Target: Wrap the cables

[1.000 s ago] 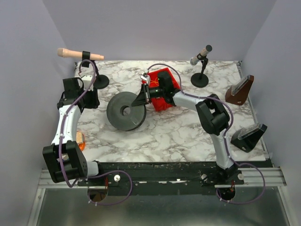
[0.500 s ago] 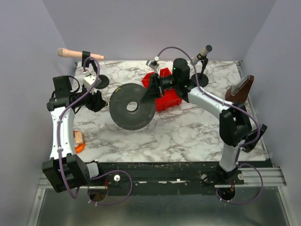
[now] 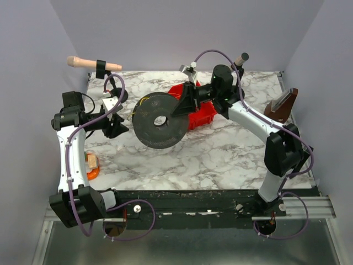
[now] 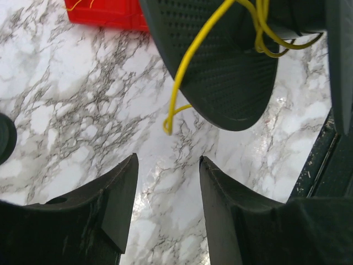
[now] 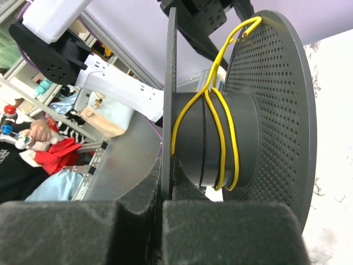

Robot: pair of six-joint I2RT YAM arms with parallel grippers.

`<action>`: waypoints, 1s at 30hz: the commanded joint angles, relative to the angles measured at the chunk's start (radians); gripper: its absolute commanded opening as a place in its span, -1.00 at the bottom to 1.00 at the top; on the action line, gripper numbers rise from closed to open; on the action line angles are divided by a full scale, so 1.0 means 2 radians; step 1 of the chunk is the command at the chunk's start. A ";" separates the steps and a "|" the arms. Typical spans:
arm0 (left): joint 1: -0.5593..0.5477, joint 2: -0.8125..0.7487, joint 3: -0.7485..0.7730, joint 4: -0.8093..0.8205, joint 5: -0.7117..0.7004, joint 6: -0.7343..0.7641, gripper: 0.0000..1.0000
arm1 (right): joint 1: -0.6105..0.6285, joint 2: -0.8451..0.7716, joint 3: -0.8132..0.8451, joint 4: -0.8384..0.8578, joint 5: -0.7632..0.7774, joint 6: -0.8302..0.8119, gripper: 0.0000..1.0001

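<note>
A dark grey perforated spool (image 3: 159, 122) is held up on edge above the marble table (image 3: 220, 154). My right gripper (image 3: 185, 105) is shut on one flange of it (image 5: 169, 110). The thin yellow cable (image 5: 220, 138) loops a few turns round the hub and passes over the other flange's rim. In the left wrist view the spool (image 4: 231, 72) is above, and the cable's loose end (image 4: 175, 99) hangs down from it, just ahead of my fingertips. My left gripper (image 3: 118, 126) is open and empty (image 4: 168, 160), left of the spool.
A red bin (image 3: 201, 113) sits behind the spool, also seen in the left wrist view (image 4: 105, 11). A tan microphone (image 3: 91, 63) on a stand is back left, a grey one (image 3: 238, 59) back right. Brown (image 3: 281, 105) and black (image 3: 289, 160) holders stand right. An orange object (image 3: 92, 164) lies front left.
My right arm has lifted the spool off the table and tilted it on edge, moving it right. My left arm has swung in toward the spool.
</note>
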 commanded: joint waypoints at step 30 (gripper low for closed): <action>-0.021 -0.011 0.031 -0.073 0.095 -0.004 -1.00 | -0.012 -0.056 -0.007 0.041 0.094 0.003 -0.99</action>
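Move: The cable's hanging free end, at the spool's near left, is only about 3 cm to the left gripper's right, some 1 cm back and 1 cm above it. The spool's middle is about 12 cm to this gripper's right, 3 cm ahead and 3 cm above; the red bin stands some 24 cm right, 13 cm ahead and 21 cm below. From the right gripper, the cable end is about 16 cm left, 3 cm back and 6 cm lower. Ease the half-open left gripper about 3 cm to the right and nearly as far up to the yellow cable's end, drifting slightly back at the last, while the fingers tip up some 10 degrees towards level; then shut them and pinch the cable at the fingertips. Keep the right gripper's hold on the spool's flange, raising the spool about 2 cm early on, then holding it nearly still. ##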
